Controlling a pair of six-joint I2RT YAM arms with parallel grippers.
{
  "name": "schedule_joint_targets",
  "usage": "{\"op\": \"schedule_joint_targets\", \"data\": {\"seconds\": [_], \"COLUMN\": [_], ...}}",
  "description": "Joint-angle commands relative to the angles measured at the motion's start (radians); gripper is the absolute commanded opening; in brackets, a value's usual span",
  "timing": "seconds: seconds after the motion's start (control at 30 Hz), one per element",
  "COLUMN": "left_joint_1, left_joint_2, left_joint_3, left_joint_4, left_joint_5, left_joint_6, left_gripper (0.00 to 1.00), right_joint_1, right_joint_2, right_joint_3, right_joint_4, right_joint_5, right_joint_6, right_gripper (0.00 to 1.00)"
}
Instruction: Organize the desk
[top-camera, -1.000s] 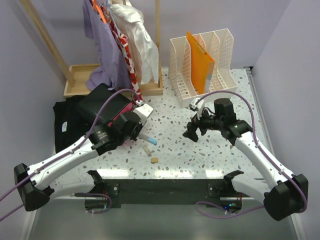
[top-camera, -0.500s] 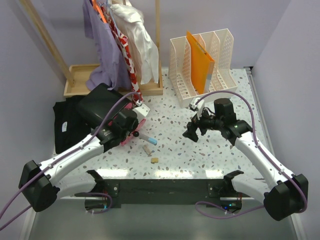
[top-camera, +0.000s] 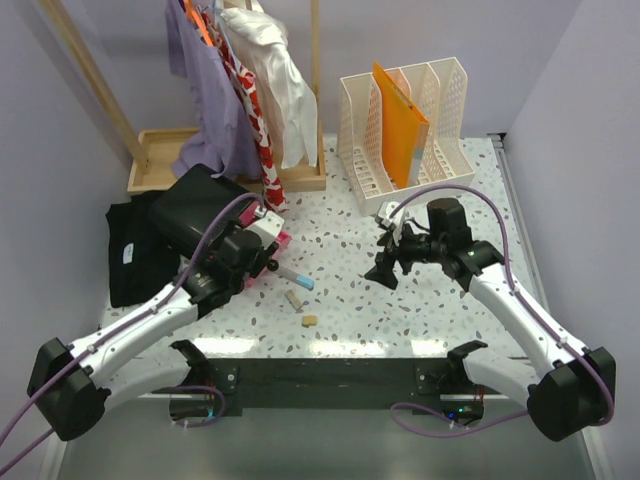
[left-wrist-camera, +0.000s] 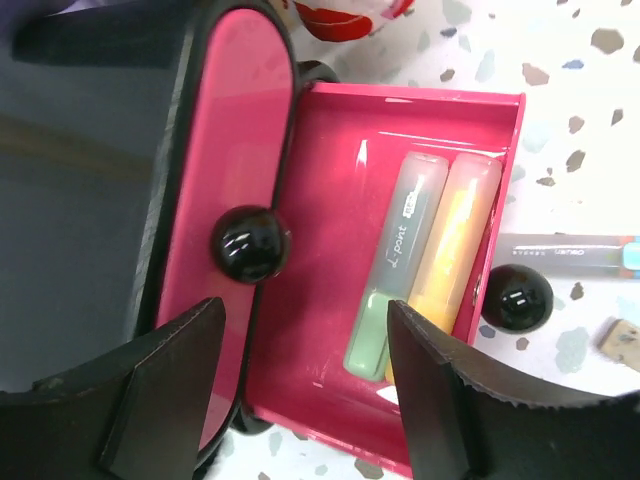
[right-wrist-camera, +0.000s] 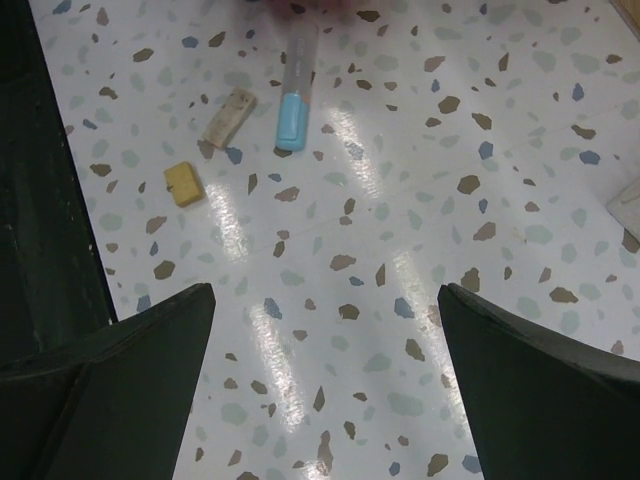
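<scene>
The desk (top-camera: 350, 300) is white speckled terrazzo. A black organiser box (top-camera: 195, 205) stands at its left with a pink drawer (left-wrist-camera: 330, 300) pulled out. In the drawer lie a green highlighter (left-wrist-camera: 395, 270) and an orange highlighter (left-wrist-camera: 450, 260). My left gripper (left-wrist-camera: 300, 370) hangs open right above the drawer with nothing between its fingers. A blue-capped marker (top-camera: 297, 277) lies on the desk beside the drawer. A beige eraser (right-wrist-camera: 228, 115) and a yellow eraser (right-wrist-camera: 183, 184) lie close to it. My right gripper (right-wrist-camera: 325, 370) hovers open over bare desk right of centre.
A white file rack (top-camera: 440, 110) with an orange folder (top-camera: 400, 125) stands at the back right. Hanging clothes (top-camera: 250, 90) on a wooden rack and a wooden tray (top-camera: 160, 160) are at the back left. Black cloth (top-camera: 135, 250) lies at the left edge.
My left gripper's jaws have opened wide, and the left arm has shifted left and toward the back, over the pink drawer. The right arm has hardly moved.
</scene>
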Motion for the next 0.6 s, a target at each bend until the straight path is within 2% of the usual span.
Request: {"op": "schedule_joint_targets", "data": {"seconds": [0.0,0.1,0.17,0.23,0.33,0.43,0.57], "left_joint_1": [0.002,0.002,0.002,0.002,0.002,0.001,0.002], "left_joint_2": [-0.118,-0.217,-0.294,-0.355,-0.405,-0.423,-0.440], "left_joint_3": [-0.033,-0.054,-0.083,-0.097,-0.109,-0.109,-0.108], "left_joint_4": [0.043,0.046,0.069,0.083,0.097,0.097,0.092], "left_joint_5": [0.038,0.082,0.107,0.132,0.140,0.121,0.083], "left_joint_6": [-0.065,-0.091,-0.088,-0.091,-0.085,-0.080,-0.077], "left_gripper": [0.72,0.75,0.84,0.91,0.98,1.00,1.00], "right_joint_1": [-0.004,0.010,0.048,0.085,0.204,0.357,0.442], "right_joint_2": [0.021,0.087,0.162,0.214,0.305,0.389,0.519], "right_joint_3": [-0.039,-0.006,0.039,0.113,0.192,0.238,0.342], "right_joint_4": [-0.017,-0.075,-0.149,-0.169,-0.160,-0.073,0.001], "right_joint_5": [-0.165,-0.212,-0.189,-0.083,0.099,0.292,0.431], "right_joint_6": [-0.161,-0.253,-0.304,-0.317,-0.283,-0.214,-0.113], "right_gripper": [0.99,0.99,0.99,0.99,0.99,0.98,0.98]}}
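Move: The blue highlighter lies on the table roughly 19 cm to the right hand's left, 5 cm ahead of it and 13 cm below. The grey eraser is also about 19 cm left but 2 cm back; the yellow cube is some 15 cm left and 8 cm back. The open pink drawer stands about 26 cm left and 9 cm ahead. From the left hand, the blue highlighter is some 10 cm right, 2 cm back and 8 cm down; the drawer is 3 cm right, 3 cm ahead and 5 cm below. Empty and wide open, the right hand heads for the blue highlighter: first it sinks and eases back a little, then sweeps left, about 9 cm left and 7 cm down in all, swinging counter-clockwise and tipping its fingers downward. Meanwhile the left hand, already free of the yellow highlighter, climbs some 6.5 cm and draws back 3 cm from the open drawer, rolling its left side down and opening its fingers fully. ##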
